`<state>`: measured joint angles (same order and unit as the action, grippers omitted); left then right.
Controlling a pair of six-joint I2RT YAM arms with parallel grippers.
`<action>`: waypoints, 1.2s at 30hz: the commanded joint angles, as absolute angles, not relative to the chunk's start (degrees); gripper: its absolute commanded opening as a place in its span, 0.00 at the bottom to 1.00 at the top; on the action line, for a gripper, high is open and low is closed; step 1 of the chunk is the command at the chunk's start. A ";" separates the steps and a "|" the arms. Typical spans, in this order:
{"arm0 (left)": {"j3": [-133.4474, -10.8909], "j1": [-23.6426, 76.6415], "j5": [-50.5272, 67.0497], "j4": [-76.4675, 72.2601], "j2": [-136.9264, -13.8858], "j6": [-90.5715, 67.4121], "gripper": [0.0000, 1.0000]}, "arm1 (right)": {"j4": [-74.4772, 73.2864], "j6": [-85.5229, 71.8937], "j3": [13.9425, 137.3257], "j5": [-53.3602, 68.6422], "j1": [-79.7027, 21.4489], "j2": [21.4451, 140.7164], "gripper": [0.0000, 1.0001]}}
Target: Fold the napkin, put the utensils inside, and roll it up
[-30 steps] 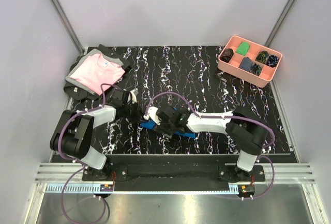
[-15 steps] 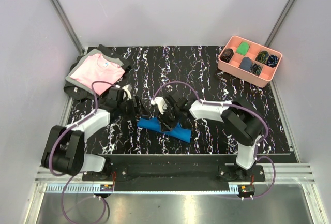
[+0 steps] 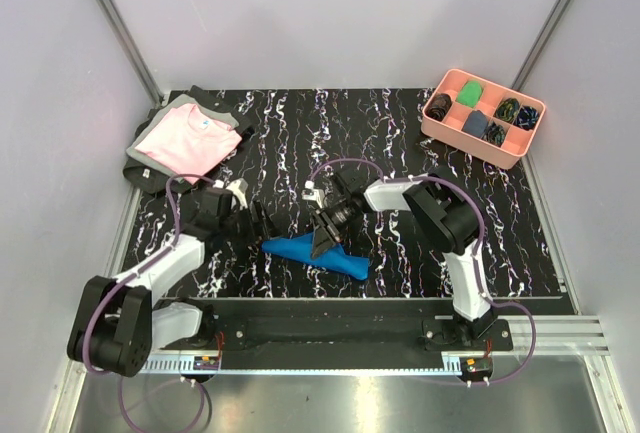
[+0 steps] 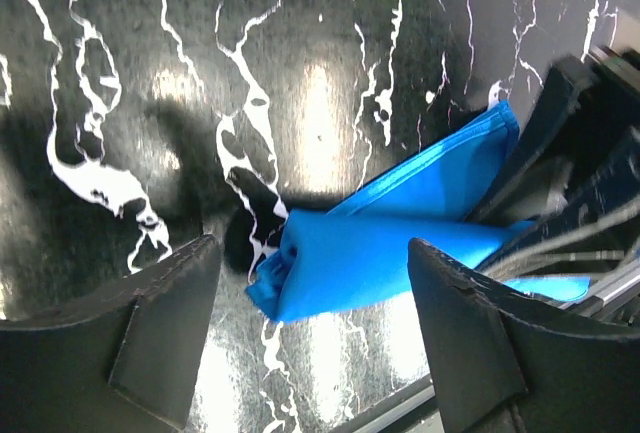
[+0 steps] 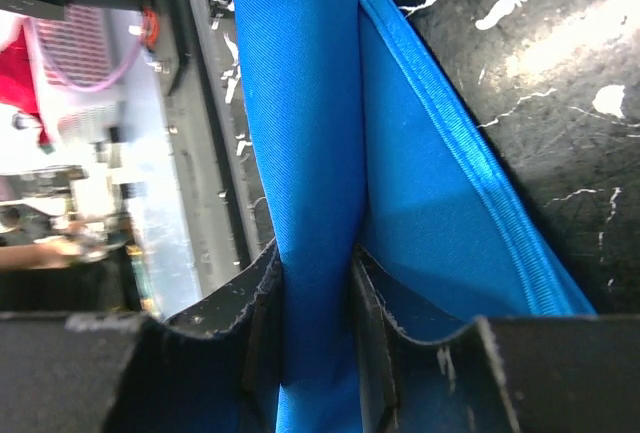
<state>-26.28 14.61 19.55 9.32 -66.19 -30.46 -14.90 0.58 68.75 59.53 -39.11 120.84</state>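
Note:
The napkin (image 3: 318,256) is a royal-blue roll lying slantwise on the black marbled table near the front edge. My right gripper (image 3: 326,237) comes down on the roll's middle. In the right wrist view it (image 5: 315,288) is shut on the napkin (image 5: 310,133), with the cloth pinched between both pads. My left gripper (image 3: 262,221) stands open just left of the roll's left end. In the left wrist view its fingers (image 4: 165,333) are spread wide, and the napkin's end (image 4: 370,258) lies past the gap, untouched. The utensils are hidden.
A folded pink shirt (image 3: 190,141) lies at the back left corner. A pink tray (image 3: 500,149) with small cloth bundles sits at the back right. The table's front edge and metal rail (image 3: 340,303) run close below the napkin.
The left gripper has opened, let go of the napkin and drawn back to the left. The right gripper has closed on the roll, and its forearm has swung back.

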 commanded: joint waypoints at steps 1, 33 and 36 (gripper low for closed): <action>-23.30 14.59 21.71 3.35 -62.32 -32.16 0.76 | -20.21 0.79 69.87 59.50 -38.59 125.33 0.36; -26.62 14.24 24.43 4.39 -74.09 -33.75 0.00 | -25.75 1.56 73.49 34.13 -38.93 105.84 0.68; -28.12 13.80 25.84 5.44 -76.63 -33.57 0.00 | -23.12 6.05 69.37 21.74 -44.72 102.32 0.70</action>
<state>-24.91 14.50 25.10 3.14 -74.17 -34.52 -25.52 -0.56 73.52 38.11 -38.35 108.60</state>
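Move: The napkin roll's left end lies about 2 cm to the left gripper's right and 1 cm back, roughly 3 cm below its open fingers; the unrolled flap is some 13 cm to this gripper's right, level with it in reach. The right gripper already grips the middle of the roll, about 1 cm back and 1 cm below its hand point. From this gripper, the flap stands about 3 cm ahead and 2 cm right, the roll's right end 10 cm right and 4 cm back. Bring the left gripper slightly back, then right and down, about 2 cm lower in all, shutting its fingers from wide open onto the napkin's left end. Meanwhile ease the right gripper back 1 cm on the roll with a wrist tilt of some 15 degrees, then open the fingers, come free and sweep forward and up about 5 cm each way, tilting back the other way. ##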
